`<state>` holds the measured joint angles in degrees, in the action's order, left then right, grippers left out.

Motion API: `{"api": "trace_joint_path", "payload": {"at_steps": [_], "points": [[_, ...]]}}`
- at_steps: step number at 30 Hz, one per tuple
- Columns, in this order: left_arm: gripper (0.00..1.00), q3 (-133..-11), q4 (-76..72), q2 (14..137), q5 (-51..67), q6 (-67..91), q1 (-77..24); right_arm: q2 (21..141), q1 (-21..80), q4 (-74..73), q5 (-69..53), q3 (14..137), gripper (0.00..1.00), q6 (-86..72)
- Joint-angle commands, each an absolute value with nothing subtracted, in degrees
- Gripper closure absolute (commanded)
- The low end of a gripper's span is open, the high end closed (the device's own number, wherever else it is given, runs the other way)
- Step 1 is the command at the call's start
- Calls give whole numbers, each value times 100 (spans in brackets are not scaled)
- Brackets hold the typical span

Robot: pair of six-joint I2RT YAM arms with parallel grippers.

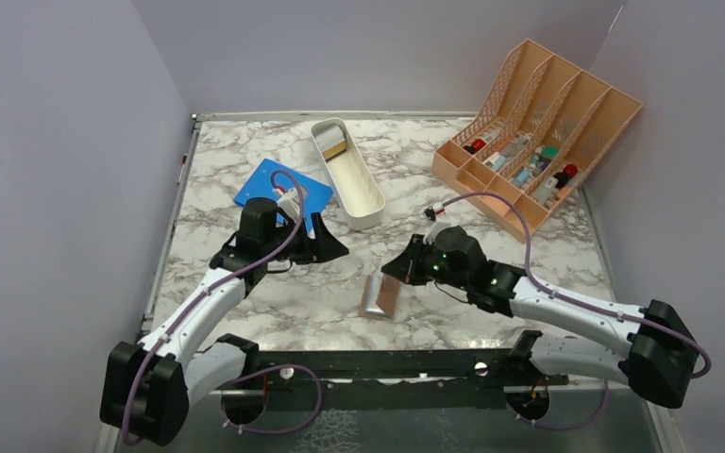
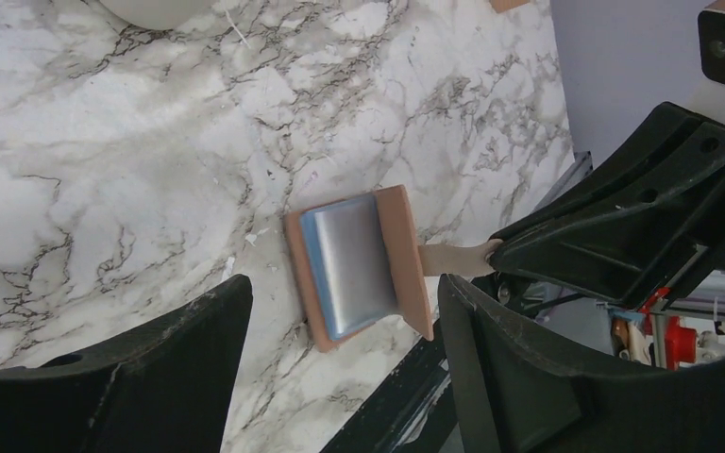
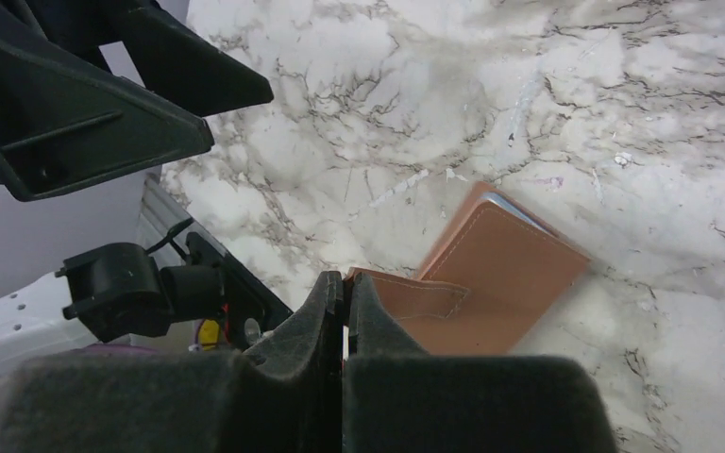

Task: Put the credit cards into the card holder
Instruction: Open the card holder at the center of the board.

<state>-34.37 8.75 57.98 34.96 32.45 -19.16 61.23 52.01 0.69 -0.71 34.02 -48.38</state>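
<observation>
The brown card holder (image 1: 387, 294) lies open on the marble near the front edge. Empty, see-through plastic sleeves (image 2: 357, 262) make up its pale blue inside. My right gripper (image 3: 345, 279) is shut on the card holder's (image 3: 505, 269) strap (image 3: 420, 294), holding the flap up. My left gripper (image 2: 340, 297) hovers open above the card holder (image 2: 406, 247), nothing between its fingers. From above, the left gripper (image 1: 328, 247) is left of the holder and the right gripper (image 1: 398, 266) is just above it. A gold-brown credit card (image 1: 333, 146) lies in the far end of the white tray.
A long white tray (image 1: 359, 193) stands at the back centre, with a blue notebook (image 1: 262, 184) to its left under the left arm. A peach lattice organiser (image 1: 540, 132) with small items stands at the back right. A black rail (image 1: 387, 363) runs along the near edge.
</observation>
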Motion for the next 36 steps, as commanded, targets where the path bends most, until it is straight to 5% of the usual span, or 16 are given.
{"api": "trace_joint_path", "payload": {"at_steps": [1, 23, 36], "points": [[25, -3173, 289, 5980, 3737, 3418, -2024, 6484, 5194, 725, -343, 3295, 99, -4827], [24, -2803, -605, 6907, 3053, 3947, -3232, 5189, 5193, -2165, 1675, 2562, 99, -5474], [23, -2717, -1166, 7477, 2703, 4021, -3726, 4877, 5189, -2139, 1626, 2361, 99, -5612]]}}
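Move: The card holder stands half open about 11 cm below the left hand, some 10 cm to its right and 10 cm back. From the right hand, whose shut fingers already pinch its strap, its middle lies roughly 9 cm down, 2 cm back and 1 cm left. The white tray is about 19 cm ahead of the left hand and 3 cm right, the blue sheet some 14 cm ahead and 12 cm left, both near table height. The card holder's strap stays pinched in the right fingers as that hand first sinks, then draws the strap about 10 cm to the right and down, 9 cm lower in all, tipping and turning clockwise. The left hand, fingers kept wide open, comes down some 7 cm and rightward with a little back, bringing its fingertips close around the holder's left cover; contact can't be seen. ##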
